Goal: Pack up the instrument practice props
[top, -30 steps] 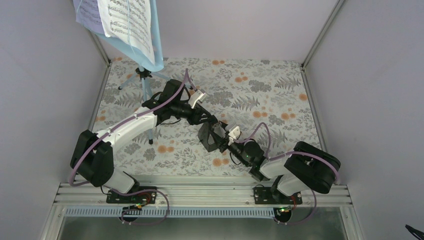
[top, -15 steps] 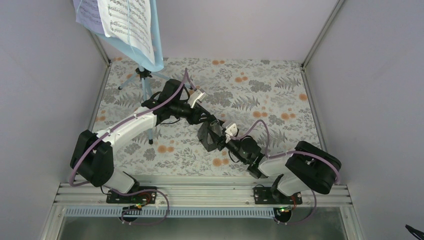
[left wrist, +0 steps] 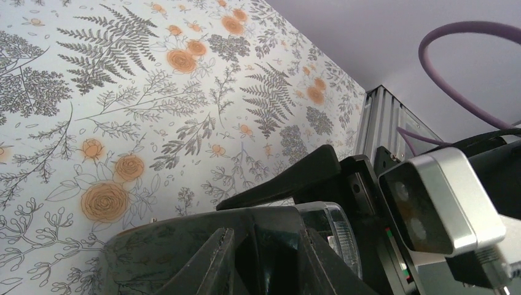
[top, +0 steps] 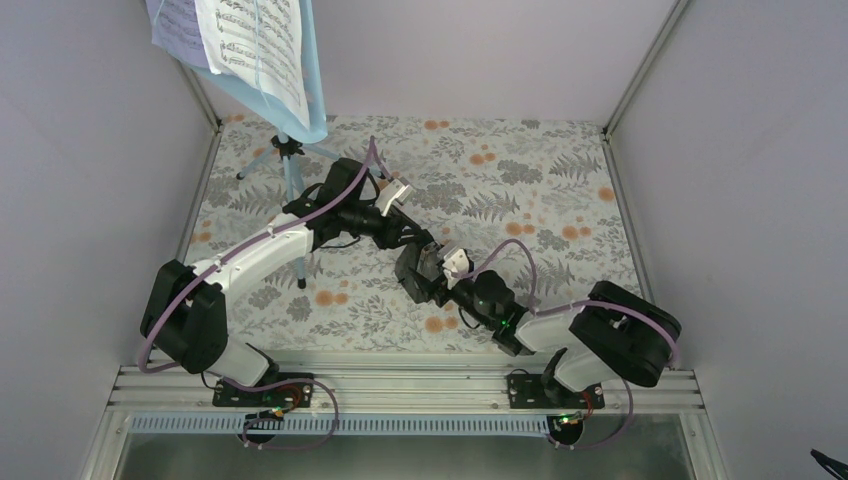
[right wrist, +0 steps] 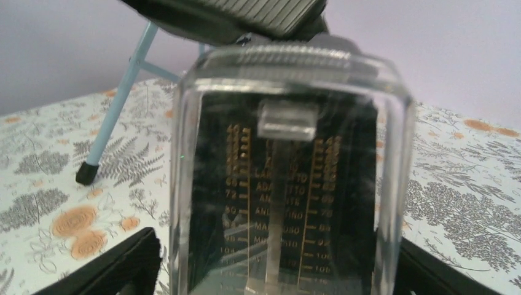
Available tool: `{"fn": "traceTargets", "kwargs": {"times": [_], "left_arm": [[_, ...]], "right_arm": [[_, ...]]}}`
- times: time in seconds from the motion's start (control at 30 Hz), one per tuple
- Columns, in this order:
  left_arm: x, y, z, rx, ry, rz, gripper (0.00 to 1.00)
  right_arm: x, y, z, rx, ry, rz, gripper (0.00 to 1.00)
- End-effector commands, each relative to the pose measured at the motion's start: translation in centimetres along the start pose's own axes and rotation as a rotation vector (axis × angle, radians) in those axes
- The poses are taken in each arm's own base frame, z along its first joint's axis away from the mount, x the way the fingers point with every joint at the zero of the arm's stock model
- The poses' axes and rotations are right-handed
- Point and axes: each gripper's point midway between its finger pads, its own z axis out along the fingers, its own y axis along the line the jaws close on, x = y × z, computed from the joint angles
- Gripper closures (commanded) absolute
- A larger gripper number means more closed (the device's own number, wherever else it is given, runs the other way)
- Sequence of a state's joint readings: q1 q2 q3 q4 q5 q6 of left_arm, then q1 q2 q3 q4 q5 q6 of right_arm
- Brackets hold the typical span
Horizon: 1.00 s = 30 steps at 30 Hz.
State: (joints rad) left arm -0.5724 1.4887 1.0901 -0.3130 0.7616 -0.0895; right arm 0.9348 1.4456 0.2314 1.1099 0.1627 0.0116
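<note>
The black pyramid-shaped metronome (top: 418, 275) with its clear front cover stands on the floral table mid-scene. My left gripper (top: 424, 250) is shut on the metronome's top (left wrist: 153, 258) from behind. My right gripper (top: 440, 283) is open, its fingers either side of the metronome's clear front (right wrist: 289, 172) with a gap on the left. The light blue music stand (top: 290, 170) stands at the back left, holding white sheet music (top: 255, 45) and a lavender page (top: 175, 30).
One tripod leg (right wrist: 117, 117) of the stand reaches down to the table just behind and left of the metronome. Grey walls close in the left, right and back. The aluminium rail (top: 400, 385) with both arm bases runs along the near edge.
The right gripper has opened wider around the metronome's front. The left arm and the metronome stay put.
</note>
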Motion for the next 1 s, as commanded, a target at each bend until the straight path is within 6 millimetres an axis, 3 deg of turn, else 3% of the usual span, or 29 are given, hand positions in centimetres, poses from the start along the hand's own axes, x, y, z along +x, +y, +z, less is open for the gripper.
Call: {"fn": "traceTargets", "kwargs": {"times": [0.0, 0.1, 0.23, 0.33, 0.4, 0.57, 0.67, 0.73, 0.83, 0.97], "left_arm": [[2.1, 0.8, 0.4, -0.023, 0.057, -0.030, 0.72], [2.0, 1.0, 0.3, -0.040, 0.052, -0.026, 0.73], [1.4, 1.3, -0.3, -0.088, 0.028, -0.009, 0.68], [0.5, 1.4, -1.2, -0.124, -0.010, 0.004, 0.54], [-0.1, 1.6, -2.0, -0.147, -0.045, 0.002, 0.38], [-2.2, 1.9, -5.2, -0.212, -0.179, 0.011, 0.10], [-3.8, 0.7, -6.9, -0.249, -0.248, 0.090, 0.00], [-4.0, -0.3, -6.7, -0.253, -0.225, 0.146, 0.00], [-3.2, -0.3, -4.5, -0.353, -0.105, 0.183, 0.00], [-1.9, 0.1, -2.4, -0.459, -0.025, 0.211, 0.00]], "right_arm": [[-0.4, -0.3, 0.0, 0.020, 0.004, -0.001, 0.14], [-0.7, -0.8, -0.4, 0.049, 0.003, -0.002, 0.04], [-1.1, -1.6, -1.5, 0.082, -0.001, 0.012, 0.00], [-1.5, -2.3, -2.6, 0.116, -0.004, 0.037, 0.00], [-1.5, -2.8, -3.5, 0.133, 0.009, 0.065, 0.00], [-3.9, -3.3, -6.7, 0.130, -0.066, 0.126, 0.00], [-5.4, -5.1, -8.5, 0.203, -0.119, 0.195, 0.00], [-5.8, -6.5, -9.5, 0.261, -0.129, 0.231, 0.00], [-5.8, -9.2, -10.6, 0.370, -0.116, 0.274, 0.00], [-3.9, -11.7, -11.2, 0.487, -0.032, 0.303, 0.00]]}}
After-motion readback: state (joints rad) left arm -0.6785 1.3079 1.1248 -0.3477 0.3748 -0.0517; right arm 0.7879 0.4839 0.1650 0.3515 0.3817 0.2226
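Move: Standing just under the left fingers, which still hold its top, the metronome has its middle about 3 cm back, 2 cm right and 10 cm below that hand. The right fingers, already partly open, bracket its clear cover; from that hand the metronome's middle lies roughly 2 cm ahead, 2 cm left and 4 cm lower. The music stand's near foot is some 23 cm left and 2 cm back from the left hand, down at table level. Backing off the metronome with both hands: the right fingers spread fully and the hand draws away about 13 cm right and 8 cm up, swinging some 20 degrees clockwise and rolling its left side up. The left fingers open wide and let go of the top; that hand slips 5 cm left, rises nearly 6 cm, then swings back right above the metronome as the wrist rolls. ##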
